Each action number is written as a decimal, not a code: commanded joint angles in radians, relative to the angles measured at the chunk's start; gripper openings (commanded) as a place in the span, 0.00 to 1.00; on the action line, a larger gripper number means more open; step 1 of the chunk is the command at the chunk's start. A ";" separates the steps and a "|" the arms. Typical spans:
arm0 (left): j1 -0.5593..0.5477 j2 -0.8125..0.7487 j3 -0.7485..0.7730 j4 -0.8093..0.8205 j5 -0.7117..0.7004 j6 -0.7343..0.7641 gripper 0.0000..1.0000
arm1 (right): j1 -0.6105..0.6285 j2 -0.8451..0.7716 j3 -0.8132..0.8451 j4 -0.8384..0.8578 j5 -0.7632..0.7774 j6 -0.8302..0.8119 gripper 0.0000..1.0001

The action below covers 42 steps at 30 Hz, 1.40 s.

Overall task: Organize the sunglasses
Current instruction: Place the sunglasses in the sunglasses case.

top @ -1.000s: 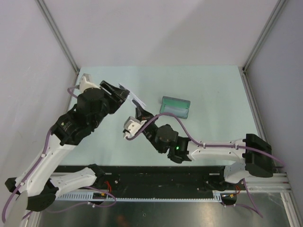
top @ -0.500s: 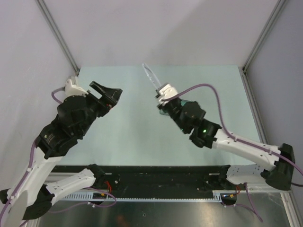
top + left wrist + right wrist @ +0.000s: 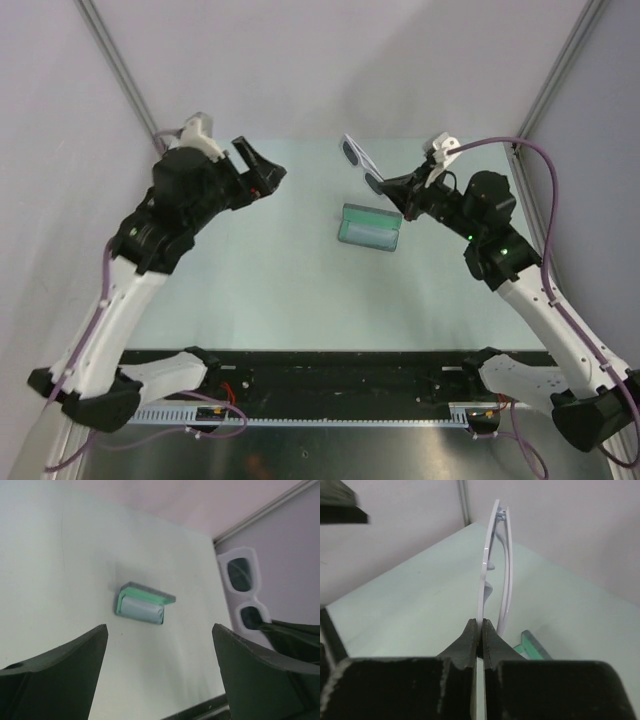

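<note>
The white-framed sunglasses with dark lenses hang in the air above the far part of the table, folded. My right gripper is shut on one end of the frame; in the right wrist view the frame edge rises straight up from the closed gripper. In the left wrist view the sunglasses show front-on at the right. My left gripper is open and empty, raised over the far left. The open case, green inside with a pale cloth in it, lies on the table below the sunglasses.
The case also shows in the left wrist view and at the right wrist view's lower right. Grey walls with metal corner posts close the table on three sides. The black base rail runs along the near edge.
My right arm has swung right and back, carrying the sunglasses from the table's middle to above the case. My left arm has risen and moved slightly back, open.
</note>
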 commanded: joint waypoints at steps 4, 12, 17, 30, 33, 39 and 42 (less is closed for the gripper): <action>0.112 0.146 0.006 0.063 0.307 0.083 0.91 | -0.179 -0.002 0.041 -0.065 -0.442 0.199 0.00; 0.204 0.287 -0.029 0.149 0.449 0.112 0.91 | -0.271 0.073 0.033 -0.085 -0.606 0.237 0.00; 0.227 0.375 -0.012 0.189 0.514 0.175 0.91 | -0.362 0.159 0.031 -0.127 -0.756 0.236 0.00; 0.235 0.596 0.015 0.305 0.800 0.364 0.76 | -0.415 0.357 0.031 -0.168 -0.838 0.170 0.00; 0.246 0.616 0.014 0.341 0.831 0.416 0.68 | -0.415 0.397 0.031 -0.135 -0.845 0.182 0.00; 0.278 0.680 0.008 0.393 0.928 0.424 0.64 | -0.423 0.492 0.068 -0.181 -0.896 0.112 0.00; 0.283 0.703 0.008 0.425 0.924 0.401 0.63 | -0.417 0.586 0.146 -0.365 -0.887 -0.046 0.00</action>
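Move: Below and beyond the right hand, about 18 cm ahead, 2 cm to its left and 37 cm down, sits the open sunglasses case; its raised lid runs along the far side, 4 cm farther out. The held sunglasses stick out past the right fingertips, their middle about 5 cm ahead and 5 cm left, nearly level. From the empty left hand the case is some 20 cm ahead, 27 cm right and 39 cm down. Lowering the sunglasses towards the open case, the right hand sinks about 16 cm, edging some 4 cm forward late on and slightly right, tipping nose-down roughly 45 degrees and keeping its pinch on one end. The empty left hand also approaches the case, down, forward and to its right, swings clockwise and partly closes its fingers. ##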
